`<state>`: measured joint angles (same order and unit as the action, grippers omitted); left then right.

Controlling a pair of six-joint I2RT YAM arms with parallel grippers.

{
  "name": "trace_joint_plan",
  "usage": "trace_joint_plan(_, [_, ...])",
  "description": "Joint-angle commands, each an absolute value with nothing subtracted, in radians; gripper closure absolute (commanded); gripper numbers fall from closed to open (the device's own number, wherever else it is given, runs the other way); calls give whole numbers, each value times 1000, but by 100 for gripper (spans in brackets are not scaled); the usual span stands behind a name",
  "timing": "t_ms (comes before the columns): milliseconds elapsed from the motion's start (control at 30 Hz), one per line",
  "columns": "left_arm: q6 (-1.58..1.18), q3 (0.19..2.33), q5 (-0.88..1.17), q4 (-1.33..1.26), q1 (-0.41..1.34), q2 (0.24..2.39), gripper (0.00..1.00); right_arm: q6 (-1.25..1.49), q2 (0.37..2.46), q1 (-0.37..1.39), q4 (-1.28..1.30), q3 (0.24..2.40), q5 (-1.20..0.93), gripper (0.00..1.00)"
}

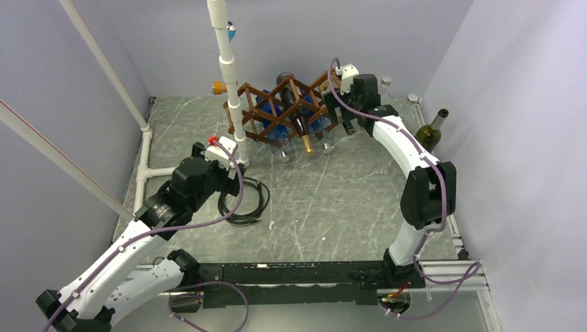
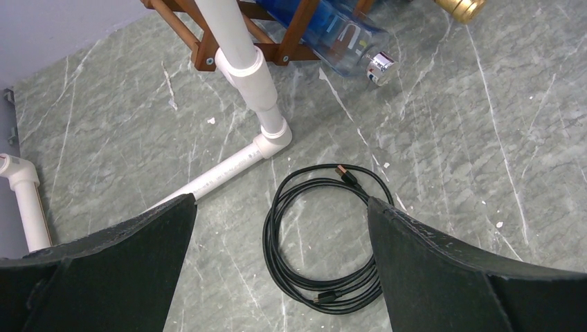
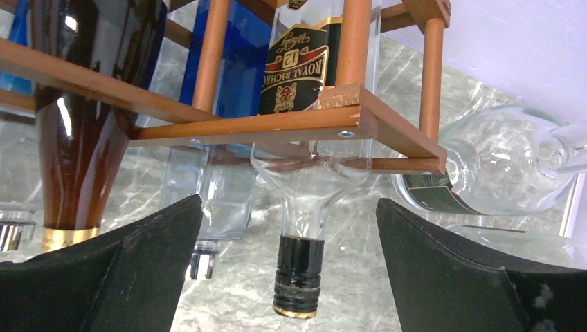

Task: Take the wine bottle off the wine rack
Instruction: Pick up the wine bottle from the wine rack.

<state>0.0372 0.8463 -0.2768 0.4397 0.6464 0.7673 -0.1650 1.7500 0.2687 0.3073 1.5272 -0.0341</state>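
The dark brown wine rack (image 1: 287,104) stands at the back of the table with several bottles lying in its cells. The wine bottle (image 1: 302,128) is dark brown glass with a gold foil top, neck toward the near side; it also shows at the left of the right wrist view (image 3: 76,138). My right gripper (image 1: 338,114) is at the rack's right end, open. A clear bottle's black-capped neck (image 3: 297,277) hangs between its fingers (image 3: 138,263), untouched. My left gripper (image 2: 280,199) is open over the table, in front of the rack's left end, holding nothing.
A white PVC pipe frame (image 1: 232,76) rises just left of the rack. A coiled black cable (image 2: 325,235) lies under the left gripper. Blue bottles (image 2: 332,31) fill the rack's left cells. Clear bottles (image 3: 505,162) stand right of the rack. A green bottle (image 1: 430,130) stands by the right wall.
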Motion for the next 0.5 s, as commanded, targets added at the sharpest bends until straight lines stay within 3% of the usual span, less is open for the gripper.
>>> trace_joint_plan(0, [32, 845, -262, 436, 640, 753, 1, -174, 1801, 259, 344, 1597, 19, 0])
trace_joint_plan(467, [30, 845, -250, 436, 632, 755, 1, -166, 1891, 224, 369, 1627, 5, 7])
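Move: The wine bottle being gone for, the clear one with the black label and dark cap, lies in the rack with its middle about 9 cm ahead of the right hand, 2 cm left and 3 cm lower; its neck slopes back towards the robot, under the fingers. The brown bottle is 16 cm left and 6 cm ahead, the blue bottle 8 cm left, 5 cm ahead and 12 cm down. From the left hand, the clear bottle is some 30 cm ahead, 32 cm right and 6 cm lower. No touch can be made out yet: the right hand sinks about 5 cm towards the dark-capped neck, drifting some 2 cm right and creeping slightly forward early on, so the open fingers come down around the neck just in front of the rack's edge. Its fingers tip about 8 degrees further down and stay practically wide open. ##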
